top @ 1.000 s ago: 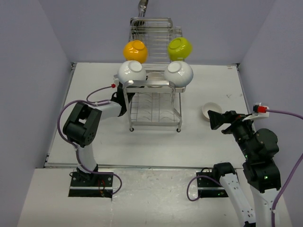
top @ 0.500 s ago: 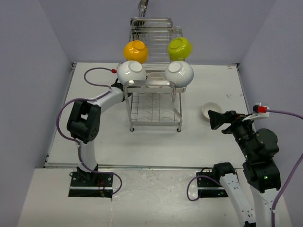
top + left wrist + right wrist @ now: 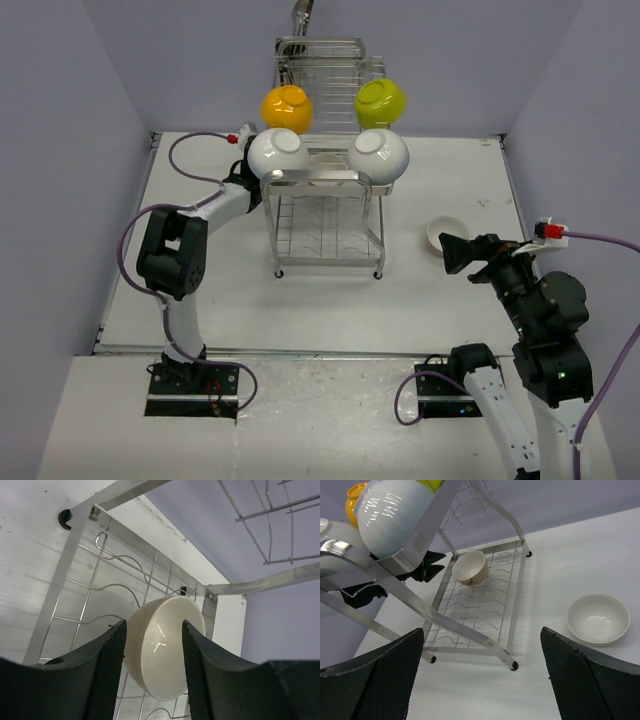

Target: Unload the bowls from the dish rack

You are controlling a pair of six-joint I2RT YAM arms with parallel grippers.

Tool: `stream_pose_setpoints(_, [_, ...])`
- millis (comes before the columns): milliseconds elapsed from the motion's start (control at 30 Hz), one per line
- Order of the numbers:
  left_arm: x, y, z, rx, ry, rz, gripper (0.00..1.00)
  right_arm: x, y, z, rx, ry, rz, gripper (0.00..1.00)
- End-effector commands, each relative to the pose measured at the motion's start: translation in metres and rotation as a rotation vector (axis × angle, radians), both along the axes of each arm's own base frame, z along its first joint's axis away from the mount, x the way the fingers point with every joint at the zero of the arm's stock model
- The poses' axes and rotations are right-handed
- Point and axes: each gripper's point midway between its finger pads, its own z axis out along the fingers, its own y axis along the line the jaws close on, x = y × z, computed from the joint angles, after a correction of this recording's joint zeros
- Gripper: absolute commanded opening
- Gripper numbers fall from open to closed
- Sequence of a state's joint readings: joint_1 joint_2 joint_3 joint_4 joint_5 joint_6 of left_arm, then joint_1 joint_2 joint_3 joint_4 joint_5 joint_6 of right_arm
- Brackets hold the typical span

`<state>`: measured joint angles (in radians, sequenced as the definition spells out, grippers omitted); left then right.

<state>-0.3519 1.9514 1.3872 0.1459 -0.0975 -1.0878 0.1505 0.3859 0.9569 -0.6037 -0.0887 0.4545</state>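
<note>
The chrome dish rack (image 3: 328, 215) stands mid-table. Its upper tier carries an orange bowl (image 3: 285, 107), a green bowl (image 3: 380, 101) and two white bowls (image 3: 277, 153) (image 3: 379, 155). One cream-white bowl (image 3: 162, 650) stands on edge in the lower tier (image 3: 471, 568). My left gripper (image 3: 153, 622) reaches in from the rack's left side, open, with that bowl showing between its fingertips; I cannot tell whether they touch it. In the top view the gripper is hidden under the rack. My right gripper (image 3: 455, 253) hangs wide open, holding nothing, right of the rack.
A white bowl (image 3: 447, 234) sits upright on the table right of the rack, just beside my right gripper, also seen in the right wrist view (image 3: 598, 619). Grey walls close in the table at the back and sides.
My left arm has shifted a little and turned its wrist at the rack's left side, and its gripper has gone from shut to open around the lower-tier bowl. The right arm has not moved.
</note>
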Motion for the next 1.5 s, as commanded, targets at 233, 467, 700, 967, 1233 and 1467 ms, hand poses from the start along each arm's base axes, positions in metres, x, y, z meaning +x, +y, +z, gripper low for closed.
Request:
stream_pose_setpoints(233, [0.012, -0.021, -0.001, 0.008, -0.077, -0.13, 0.44, 0.005, 0.001, 0.009, -0.003, -0.033, 0.0, 0.99])
stream_pose_setpoints(467, [0.012, -0.022, -0.021, 0.024, -0.053, -0.139, 0.35, 0.006, 0.001, 0.01, -0.003, -0.033, 0.0, 0.99])
stream_pose_setpoints(700, [0.019, -0.024, -0.027, 0.11, -0.049, -0.14, 0.29, 0.006, 0.0, 0.008, -0.004, -0.028, -0.004, 0.99])
stream_pose_setpoints(967, [0.017, -0.017, -0.038, 0.186, -0.016, -0.117, 0.17, 0.007, 0.001, 0.008, -0.002, -0.029, -0.001, 0.99])
stream_pose_setpoints(1233, [0.014, -0.014, -0.05, 0.238, 0.014, -0.117, 0.06, 0.007, 0.001, 0.008, -0.004, -0.028, 0.0, 0.99])
stream_pose_setpoints(1467, [0.01, -0.012, -0.043, 0.257, -0.004, -0.116, 0.0, 0.008, 0.001, 0.008, -0.005, -0.025, -0.001, 0.99])
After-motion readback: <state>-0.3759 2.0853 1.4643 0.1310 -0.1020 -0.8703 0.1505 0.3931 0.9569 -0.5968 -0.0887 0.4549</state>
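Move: Inside the dish rack, the cream bowl on the lower shelf is what the left hand is after; its middle is roughly 5 cm ahead, 6 cm to the right and 8 cm below. The left white bowl on the top shelf sits about 5 cm back, 2 cm left and 14 cm above this hand, and the right white bowl some 23 cm to the right of that one. From the idle right hand the cream bowl is about 38 cm ahead, 25 cm left and 27 cm lower. Sinking about 5 cm towards the cream bowl, the left hand also eases a centimetre or two right and slightly forward, turning some 8 degrees clockwise as its left side rises by about 10 degrees. The half-open fingers close steadily all the while until the tips meet on the bowl's left rim and pinch the thin wall. ##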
